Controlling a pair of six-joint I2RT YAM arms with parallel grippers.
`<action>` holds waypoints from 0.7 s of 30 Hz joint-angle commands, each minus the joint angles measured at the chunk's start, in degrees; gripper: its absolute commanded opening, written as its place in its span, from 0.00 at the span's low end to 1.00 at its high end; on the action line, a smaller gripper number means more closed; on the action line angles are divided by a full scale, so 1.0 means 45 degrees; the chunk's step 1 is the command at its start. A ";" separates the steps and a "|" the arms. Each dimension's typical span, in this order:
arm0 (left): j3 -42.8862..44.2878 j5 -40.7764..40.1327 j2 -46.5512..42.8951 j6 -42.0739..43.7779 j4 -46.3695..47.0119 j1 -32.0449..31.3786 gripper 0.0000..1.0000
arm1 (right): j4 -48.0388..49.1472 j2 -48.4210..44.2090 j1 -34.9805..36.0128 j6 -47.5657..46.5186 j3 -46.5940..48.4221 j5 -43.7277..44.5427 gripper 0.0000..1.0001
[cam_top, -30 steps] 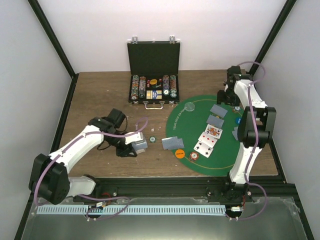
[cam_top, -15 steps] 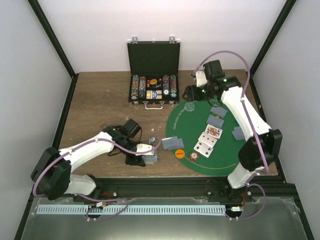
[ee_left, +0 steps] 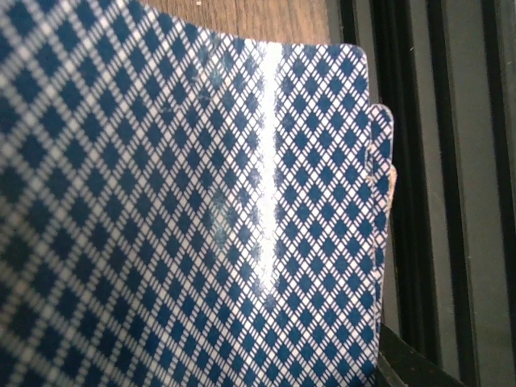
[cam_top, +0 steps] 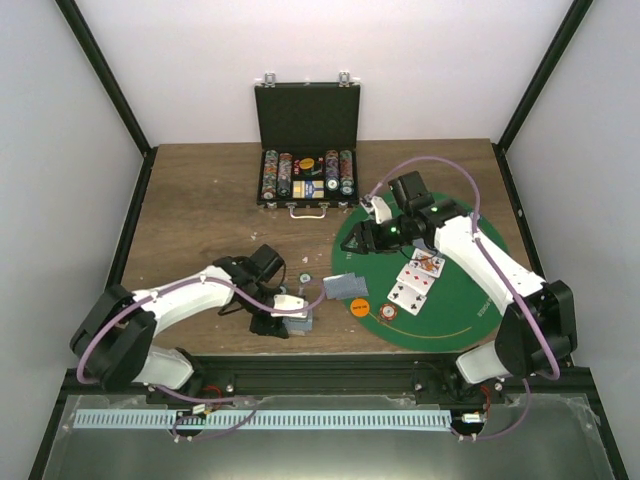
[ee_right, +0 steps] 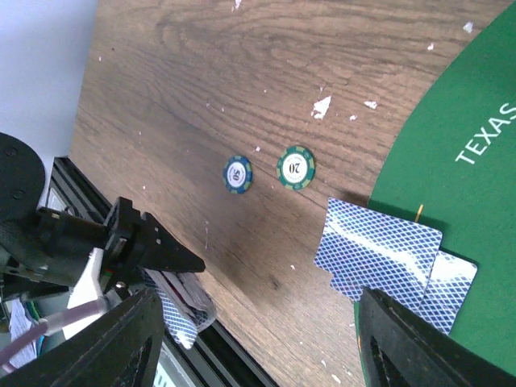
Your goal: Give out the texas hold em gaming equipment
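My left gripper (cam_top: 288,318) is low near the table's front edge, shut on a deck of blue-backed playing cards (cam_top: 300,323). Their patterned back (ee_left: 201,201) fills the left wrist view and hides the fingers. In the right wrist view the deck (ee_right: 181,310) sits between the left gripper's black fingers (ee_right: 157,246). My right gripper (ee_right: 258,322) hovers open and empty over the left rim of the green mat (cam_top: 450,300). Below it lie two face-down cards (ee_right: 379,250) and two small chips (ee_right: 296,167) (ee_right: 237,174) on the wood.
The open black case (cam_top: 307,150) with rows of chips stands at the back. On the mat lie face-up cards (cam_top: 425,265), an orange disc (cam_top: 359,307) and a chip (cam_top: 387,314). A black rail (ee_left: 451,161) runs along the front edge beside the left gripper.
The right arm swung from the back right corner over to the mat's left side. The left gripper carried the deck toward the front edge.
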 commanded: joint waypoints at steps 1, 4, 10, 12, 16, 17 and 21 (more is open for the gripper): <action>-0.0081 -0.0543 0.0575 0.0383 0.0661 -0.0110 0.44 | 0.0534 -0.0410 0.0192 0.0301 0.0144 0.0008 0.67; -0.0057 -0.1401 0.1058 0.0537 0.0714 -0.0172 0.47 | 0.0480 -0.0537 0.0183 0.0214 0.0129 0.0196 0.67; -0.0236 -0.2750 0.2030 0.0781 0.1004 -0.0648 0.53 | 0.0144 -0.0361 0.0183 0.0066 0.0266 0.0563 0.67; -0.0189 -0.2878 0.2273 0.0786 0.1041 -0.0656 0.55 | 0.0081 -0.0321 0.0183 0.0059 0.0362 0.0653 0.67; -0.0116 -0.2944 0.2557 0.0913 0.0740 -0.0662 0.65 | -0.0019 -0.0435 0.0188 -0.0008 0.0514 0.0742 0.67; -0.0124 -0.2997 0.2570 0.0972 0.0658 -0.0656 0.68 | -0.0030 -0.0446 0.0184 -0.0055 0.0553 0.0750 0.67; -0.0091 -0.3095 0.2297 0.1128 0.0569 -0.0643 0.83 | -0.0193 -0.0425 0.0188 -0.0184 0.0798 0.0892 0.67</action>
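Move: In the left fingers already is the card deck, bound for bare wood by the table's near edge: that spot is about 3 cm right, 2 cm ahead and 4 cm below the hand. One green chip lies some 12 cm ahead and 4 cm right, the other 9 cm ahead and 1 cm left; the face-down cards are 10 cm ahead, 14 cm right. From the right hand, the spot is about 12 cm back, 12 cm left and 18 cm down. Lowering the card deck to the bare wood near the front edge, the left hand sinks about 3.5 cm while easing some 2 cm forward, its left side tipping up under 10 degrees. Once the descent stops, it keeps creeping forward as the fingers, already starting to loosen, spread from under half to about three quarters open, staying down beside the deck. ##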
